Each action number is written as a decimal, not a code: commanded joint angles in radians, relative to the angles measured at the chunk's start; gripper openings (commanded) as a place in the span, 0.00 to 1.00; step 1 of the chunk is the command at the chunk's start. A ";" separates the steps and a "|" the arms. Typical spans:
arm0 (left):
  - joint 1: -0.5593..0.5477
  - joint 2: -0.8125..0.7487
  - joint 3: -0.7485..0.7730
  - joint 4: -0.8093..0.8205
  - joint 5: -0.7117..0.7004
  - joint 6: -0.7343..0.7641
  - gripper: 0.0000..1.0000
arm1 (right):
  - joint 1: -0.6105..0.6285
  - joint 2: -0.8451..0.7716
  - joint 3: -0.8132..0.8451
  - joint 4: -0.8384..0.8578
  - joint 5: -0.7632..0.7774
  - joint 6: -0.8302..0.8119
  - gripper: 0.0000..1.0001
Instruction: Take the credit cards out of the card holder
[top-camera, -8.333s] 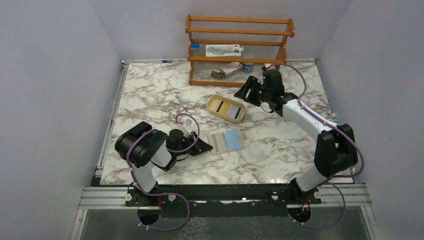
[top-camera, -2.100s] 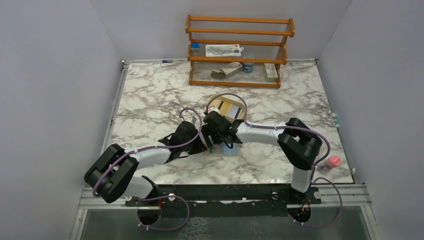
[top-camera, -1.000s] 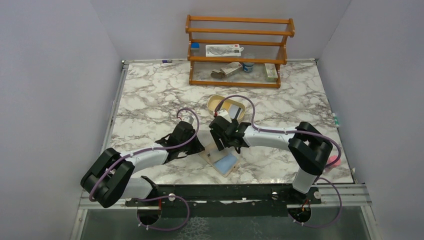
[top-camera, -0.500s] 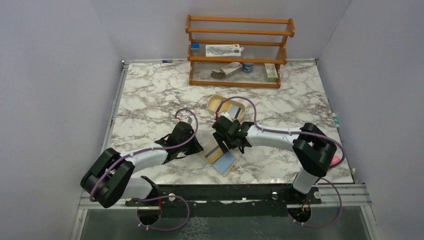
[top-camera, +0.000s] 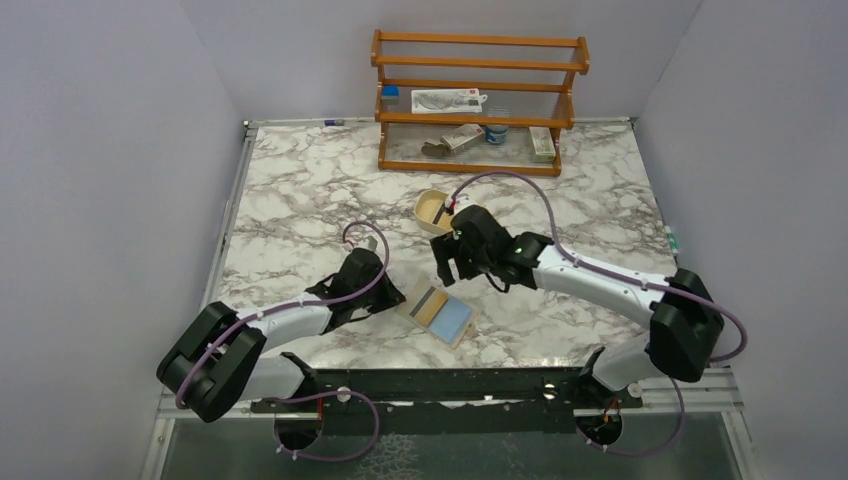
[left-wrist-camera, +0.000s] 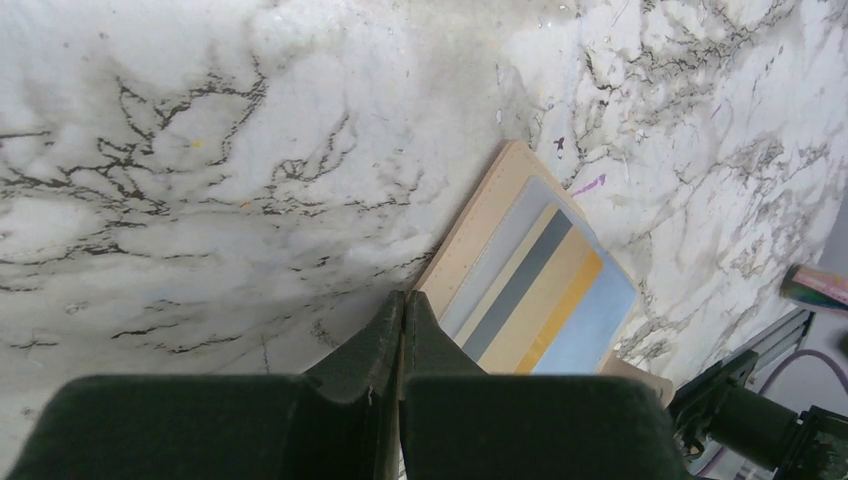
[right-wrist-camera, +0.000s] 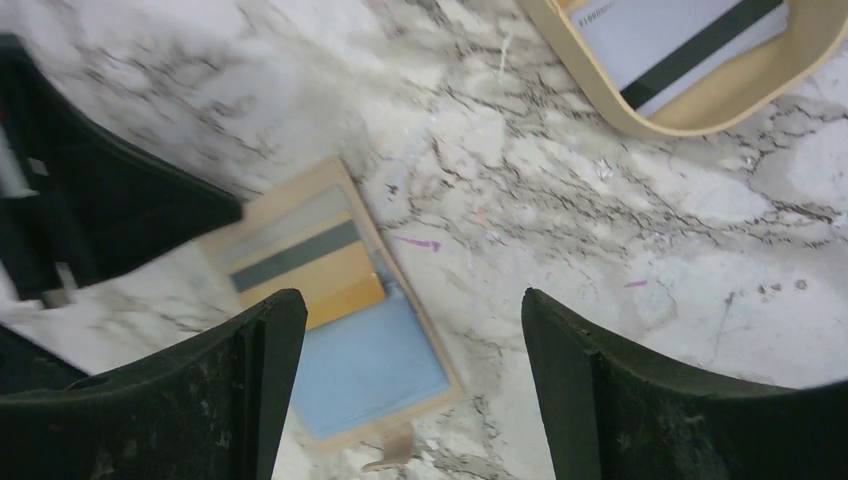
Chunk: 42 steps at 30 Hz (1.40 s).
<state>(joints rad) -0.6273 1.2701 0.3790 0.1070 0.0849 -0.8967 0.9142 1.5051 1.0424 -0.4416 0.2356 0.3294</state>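
The tan card holder (top-camera: 438, 312) lies open on the marble, its light blue panel (right-wrist-camera: 365, 365) facing up. One yellow-orange credit card with a dark grey band (left-wrist-camera: 520, 285) sits tucked in its pocket. It also shows in the right wrist view as the yellow-orange card (right-wrist-camera: 345, 297) with the grey band. My left gripper (top-camera: 396, 297) is shut, its tips (left-wrist-camera: 403, 296) at the holder's left edge. My right gripper (top-camera: 447, 262) hangs open above and behind the holder, nothing between its fingers (right-wrist-camera: 408, 296).
An oval tan tray (top-camera: 430, 207) behind the holder, partly under my right arm, holds a whitish card with a dark band (right-wrist-camera: 680, 40). A wooden rack (top-camera: 478, 90) with small items stands at the back. A small tan tab (right-wrist-camera: 395, 462) lies by the holder's corner.
My right gripper has lifted off the holder and drawn back toward the tray, still open and empty. The holder and my left gripper have stayed put.
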 joint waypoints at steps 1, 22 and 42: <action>0.006 -0.019 -0.063 -0.029 -0.050 -0.068 0.00 | -0.035 -0.106 -0.036 0.146 -0.239 0.053 0.85; -0.005 -0.120 -0.144 0.049 -0.208 -0.296 0.00 | -0.079 0.029 -0.331 0.873 -0.602 0.537 0.84; -0.008 -0.132 -0.176 0.025 -0.240 -0.312 0.00 | -0.110 0.122 -0.347 0.664 -0.396 0.632 0.84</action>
<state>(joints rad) -0.6308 1.1332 0.2325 0.1856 -0.0978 -1.1965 0.8093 1.6291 0.7170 0.2924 -0.2447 0.9394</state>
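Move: Credit card with the yellow stripe: about 8 cm left of the right hand, 5 cm back and 9 cm below it. The blue card beside it is some 3 cm left and 8 cm back, the tan box about 14 cm ahead and 3 cm left, both some 9 cm lower. From the left fingertips, which already pinch the card holder's edge, the striped card lies 6 cm right and 2 cm back, the blue card 10 cm right and 5 cm back. Swing the open right gripper left in an arc, up about 5 cm first, then slightly back and down some 9 cm onto the striped end of the credit card, tilting the wrist roughly 45 degrees so the fingers slant leftward. Meanwhile keep the left fingers shut on the card holder's edge, draw it 2.5 cm left and turn it 20 degrees counter-clockwise. ##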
